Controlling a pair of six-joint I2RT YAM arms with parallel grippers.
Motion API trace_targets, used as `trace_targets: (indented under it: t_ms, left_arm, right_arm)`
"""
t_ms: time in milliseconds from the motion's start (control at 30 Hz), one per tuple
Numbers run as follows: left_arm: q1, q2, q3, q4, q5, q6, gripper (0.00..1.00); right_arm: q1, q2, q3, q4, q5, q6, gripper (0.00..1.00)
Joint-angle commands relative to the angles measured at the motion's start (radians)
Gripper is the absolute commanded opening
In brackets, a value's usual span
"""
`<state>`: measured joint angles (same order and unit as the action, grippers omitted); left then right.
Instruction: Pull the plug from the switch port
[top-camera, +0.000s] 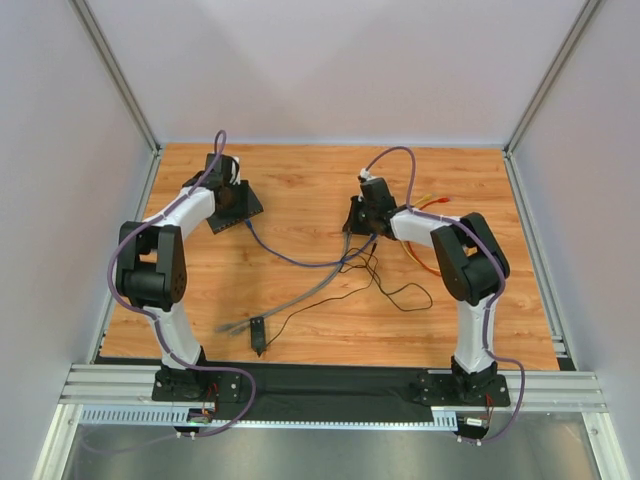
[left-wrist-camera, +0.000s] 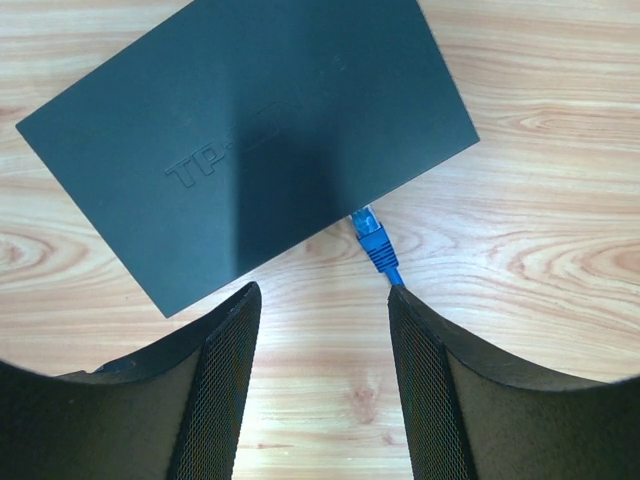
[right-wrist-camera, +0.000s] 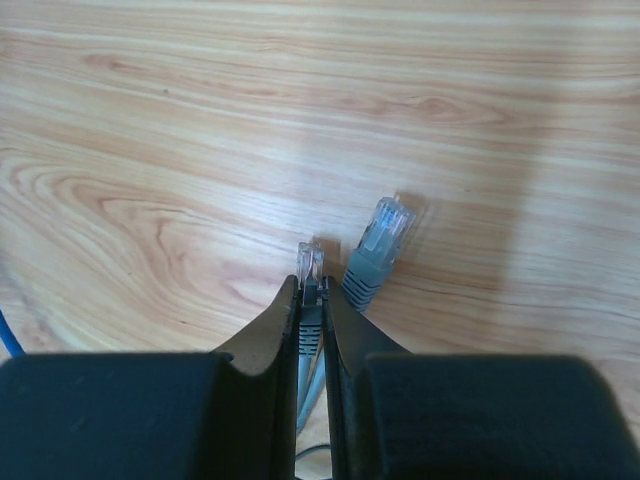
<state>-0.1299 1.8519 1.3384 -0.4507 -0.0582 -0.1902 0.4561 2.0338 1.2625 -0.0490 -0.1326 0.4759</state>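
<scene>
The switch (left-wrist-camera: 250, 150) is a flat black box lying at the table's back left (top-camera: 238, 205). A blue plug (left-wrist-camera: 375, 243) sits in a port on the switch's near edge. My left gripper (left-wrist-camera: 322, 292) hangs open just short of that edge, with only bare wood between its fingers; its right fingertip (left-wrist-camera: 400, 300) is right beside the blue cable. At the middle right of the table, my right gripper (right-wrist-camera: 311, 288) is shut on a grey plug (right-wrist-camera: 311, 262) whose clear tip sticks out past the fingers. This plug is free of any port.
A second grey plug (right-wrist-camera: 378, 250) lies loose on the wood just right of the right gripper. A grey cable (top-camera: 300, 295) and thin black wires (top-camera: 385, 285) lie across the middle, a small black adapter block (top-camera: 258, 335) near the front edge, left of centre, and an orange cable (top-camera: 428, 262) at the right. Walls close in on three sides.
</scene>
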Motion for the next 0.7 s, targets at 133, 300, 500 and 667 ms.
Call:
trace_targets:
  t_ms: [133,300,500,667]
  left_arm:
    - [0.016,-0.065,-0.013,0.037,0.023,-0.017,0.62]
    - [0.029,-0.071,-0.022,0.04,0.029,-0.018,0.62]
    - [0.033,-0.086,-0.036,0.05,0.04,-0.022,0.62]
    - [0.041,-0.099,-0.05,0.056,0.035,-0.025,0.63]
  right_arm:
    - [-0.034,-0.043,-0.028,-0.085,0.104,-0.057,0.07]
    - [-0.031,-0.124,-0.051,-0.14,0.214,-0.082,0.14]
    - [-0.013,-0.192,-0.031,-0.213,0.265,-0.088,0.54]
    - [0.006,-0.13,0.144,-0.38,0.29,-0.01,0.83]
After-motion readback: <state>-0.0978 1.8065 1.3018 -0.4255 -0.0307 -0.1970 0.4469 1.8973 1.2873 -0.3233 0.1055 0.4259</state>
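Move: My right hand is down at the table with a gray plug pinched in its fingertips. It is heading for bare wood about 5 cm to the right and 1 cm back. The other gray plug lies about 2 cm ahead and 1 cm right of the hand. The blue plug is roughly 8 cm right and 2 cm back, with the black jack 6 cm right and 4 cm back. From my left hand, that bare spot is some 33 cm right, 3 cm ahead and 6 cm below. With my right hand I drag the pinched gray plug low over the wood, about 5 cm to the right towards the blue plug, taking the other gray plug along beside it. Late in that slide I open the fingers wide and let go, then lift about 3 cm clear, rolling the wrist some 15 degrees so that its left side drops. ##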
